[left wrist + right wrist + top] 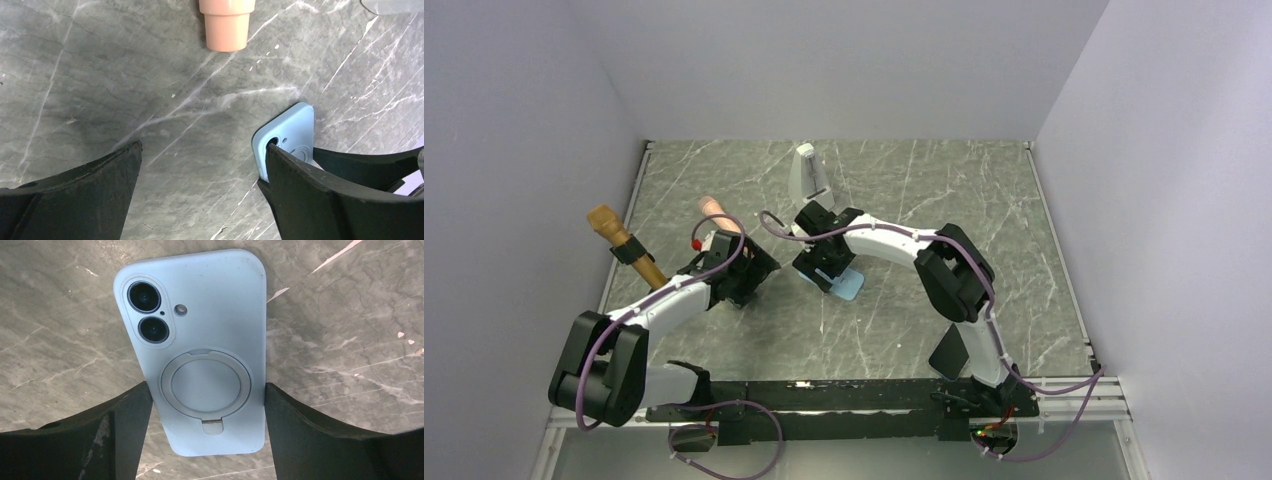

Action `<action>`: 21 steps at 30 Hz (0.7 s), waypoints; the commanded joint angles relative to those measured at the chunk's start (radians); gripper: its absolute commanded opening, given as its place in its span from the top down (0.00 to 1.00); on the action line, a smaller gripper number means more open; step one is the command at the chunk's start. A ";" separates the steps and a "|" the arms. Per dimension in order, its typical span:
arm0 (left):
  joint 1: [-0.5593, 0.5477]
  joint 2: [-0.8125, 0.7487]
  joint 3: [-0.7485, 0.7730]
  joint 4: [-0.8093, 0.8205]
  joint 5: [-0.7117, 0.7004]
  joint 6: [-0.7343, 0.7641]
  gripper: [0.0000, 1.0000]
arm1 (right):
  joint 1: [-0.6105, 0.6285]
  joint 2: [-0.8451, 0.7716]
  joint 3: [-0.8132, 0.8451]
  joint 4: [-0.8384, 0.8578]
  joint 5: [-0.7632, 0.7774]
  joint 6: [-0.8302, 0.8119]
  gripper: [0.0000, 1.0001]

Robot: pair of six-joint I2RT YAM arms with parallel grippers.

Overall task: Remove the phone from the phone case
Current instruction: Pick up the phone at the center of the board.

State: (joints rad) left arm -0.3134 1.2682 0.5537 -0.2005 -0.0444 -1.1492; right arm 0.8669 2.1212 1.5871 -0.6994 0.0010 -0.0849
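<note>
The phone sits inside a light-blue case (210, 305), back side up, with a round ring stand and two camera lenses (145, 297) showing. It lies on the marble table near the middle (851, 288). My right gripper (207, 392) is shut on the case, one finger pressed against each long side (822, 268). My left gripper (202, 150) is open and empty just left of the case (749, 272). The case's camera corner (295, 125) shows beside the left gripper's right finger (310, 195).
A peach cylinder (712, 207) lies beyond the left gripper and shows in the left wrist view (226, 25). A brown wooden-handled tool (624, 245) lies at the left edge. A white-grey object (807, 175) stands behind the right gripper.
</note>
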 commanded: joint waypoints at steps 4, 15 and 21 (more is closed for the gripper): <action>0.013 0.011 -0.039 0.070 0.133 0.017 0.01 | 0.015 -0.149 -0.148 0.152 -0.070 -0.013 0.87; 0.016 0.060 -0.131 0.322 0.414 -0.106 0.01 | -0.015 -0.287 -0.304 0.305 -0.106 0.054 1.00; 0.014 0.116 -0.189 0.505 0.481 -0.179 0.01 | -0.034 -0.361 -0.380 0.389 -0.184 0.075 1.00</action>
State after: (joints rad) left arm -0.2985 1.3380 0.4103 0.1776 0.3702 -1.2705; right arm 0.8455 1.8442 1.2182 -0.4389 -0.1104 -0.0399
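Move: Between the right hand's fingertips already lies the blue-cased phone, pinched by its long sides about its middle and still low over the table, its lens end towards the left hand. From the open left hand, the phone is roughly 15 cm to the right, about 1 cm ahead and 3 cm lower. The metronome stands some 17 cm ahead and 4 cm left of the right hand; the peach-coloured stick lies about 11 cm ahead and 5 cm left of the left hand. Keeping its pinch on the phone's long sides, the right hand draws it back about 3 cm and a little right, nearly level at first, then lifts it some 2 cm at the end, rolling so the lens end tips up. Meanwhile the left hand, fingers wide open, sweeps about 6 cm right towards that end, rolling its left side down some 25 degrees, without gripping yet. ##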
